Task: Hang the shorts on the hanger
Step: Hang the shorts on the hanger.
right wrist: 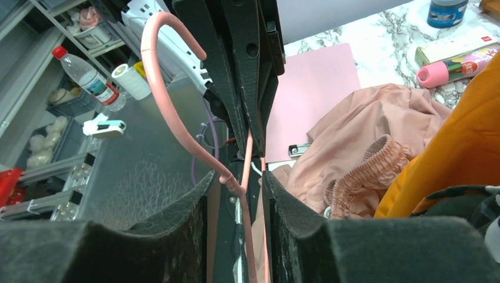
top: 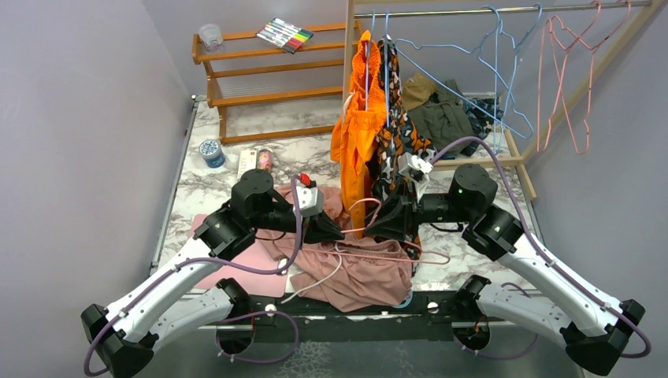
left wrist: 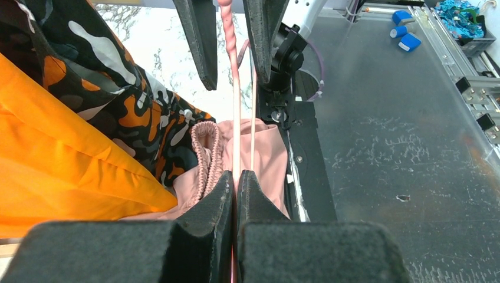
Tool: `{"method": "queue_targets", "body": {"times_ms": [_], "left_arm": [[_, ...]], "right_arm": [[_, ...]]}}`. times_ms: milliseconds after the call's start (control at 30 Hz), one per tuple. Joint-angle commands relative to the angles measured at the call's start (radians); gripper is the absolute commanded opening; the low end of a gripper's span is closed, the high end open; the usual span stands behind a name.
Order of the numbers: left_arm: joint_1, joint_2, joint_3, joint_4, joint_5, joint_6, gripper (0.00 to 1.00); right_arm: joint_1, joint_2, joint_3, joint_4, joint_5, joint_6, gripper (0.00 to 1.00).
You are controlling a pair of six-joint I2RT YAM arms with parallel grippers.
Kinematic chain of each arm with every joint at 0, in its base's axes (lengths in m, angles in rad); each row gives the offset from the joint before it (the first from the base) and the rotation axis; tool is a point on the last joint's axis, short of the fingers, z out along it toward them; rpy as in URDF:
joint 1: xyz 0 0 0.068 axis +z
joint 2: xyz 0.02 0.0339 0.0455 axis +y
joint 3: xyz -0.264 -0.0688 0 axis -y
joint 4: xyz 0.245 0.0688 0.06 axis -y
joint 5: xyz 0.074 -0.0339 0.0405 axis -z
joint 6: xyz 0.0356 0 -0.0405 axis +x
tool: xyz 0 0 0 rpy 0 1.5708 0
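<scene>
The dusty-pink shorts (top: pixel 370 272) lie crumpled on the table's near edge between the two arms. Their gathered waistband (right wrist: pixel 368 168) shows in the right wrist view. The pink wire hanger (top: pixel 394 256) is held in the air over them, its hook (right wrist: pixel 159 88) raised. My left gripper (left wrist: pixel 236 180) is shut on one hanger wire (left wrist: pixel 236 118). It meets my right gripper (top: pixel 370 228) tip to tip above the shorts. The right gripper (right wrist: pixel 239 180) stands open, its jaws apart on either side of the hanger's twisted neck, with a gap on both sides.
A plain orange garment (top: pixel 354 134) and a camouflage garment (top: pixel 398 134) hang from the rail just behind the grippers. Light-blue hangers (top: pixel 488 71) and more pink hangers (top: pixel 563 71) hang further right. A wooden shelf (top: pixel 252 71) stands at the back left. A pink mat (top: pixel 236 264) lies under the left arm.
</scene>
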Motion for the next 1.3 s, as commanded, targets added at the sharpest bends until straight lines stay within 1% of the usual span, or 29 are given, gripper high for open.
{"method": "queue_targets", "body": {"times_ms": [0, 100, 200, 267, 467, 700, 833, 933, 1033, 1133, 1233, 1267], "left_arm": [[-0.006, 0.008, 0.037, 0.034, 0.025, 0.011, 0.00], [-0.006, 0.009, 0.038, 0.035, 0.026, 0.013, 0.00], [-0.005, 0.012, 0.042, 0.035, 0.024, 0.014, 0.00], [-0.005, 0.015, 0.045, 0.036, 0.026, 0.014, 0.00], [-0.007, 0.023, 0.048, 0.039, 0.029, 0.014, 0.00], [-0.006, 0.033, 0.053, 0.044, 0.034, 0.013, 0.00], [-0.006, 0.034, 0.054, 0.046, 0.035, 0.011, 0.00], [-0.006, 0.037, 0.051, 0.048, 0.033, 0.008, 0.00], [-0.007, 0.037, 0.050, 0.051, 0.034, 0.005, 0.00], [-0.006, 0.037, 0.050, 0.056, 0.029, 0.001, 0.00], [-0.007, 0.033, 0.048, 0.056, 0.005, -0.005, 0.00], [-0.007, 0.029, 0.045, 0.057, -0.010, -0.007, 0.04]], "right_arm": [[0.003, 0.011, 0.024, -0.019, 0.003, -0.031, 0.33], [0.003, 0.013, 0.020, -0.025, 0.004, -0.036, 0.33], [0.003, 0.016, 0.016, -0.030, 0.005, -0.041, 0.39], [0.003, 0.014, 0.012, -0.030, 0.010, -0.043, 0.39], [0.003, 0.013, 0.010, -0.031, 0.012, -0.045, 0.31], [0.004, 0.026, 0.010, -0.024, 0.008, -0.036, 0.31], [0.004, 0.029, 0.010, -0.018, 0.008, -0.033, 0.26], [0.003, 0.031, 0.009, -0.008, 0.008, -0.025, 0.25], [0.004, 0.032, 0.003, 0.006, 0.003, -0.015, 0.18], [0.005, 0.037, 0.002, 0.009, 0.002, -0.010, 0.02], [0.004, 0.034, 0.004, -0.001, 0.013, -0.009, 0.01], [0.004, 0.032, 0.004, -0.010, 0.023, -0.006, 0.01]]}}
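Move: The neck of the pink hanger, where hook and shoulders meet, already stands between the right hand's parted fingertips, about 1 cm below the hand point and level with it both ways. The peach shorts lie roughly 25 cm below, some 5 cm farther out and 3 cm to the left; the hanging orange shorts are about 15 cm ahead and 2 cm to the left. From the left hand, which grips the hanger's left shoulder, the neck is some 5 cm to the right, 1 cm farther out and 2 cm higher. The right fingers close from about a third open and pinch the neck of the pink hanger, just under its hook. To get there the right hand first sinks about 1 cm over the neck, still pointing left at the other gripper, and then stays put while the fingers finish shutting. The left hand keeps its grip on the shoulder and holds the hanger nearly still. ##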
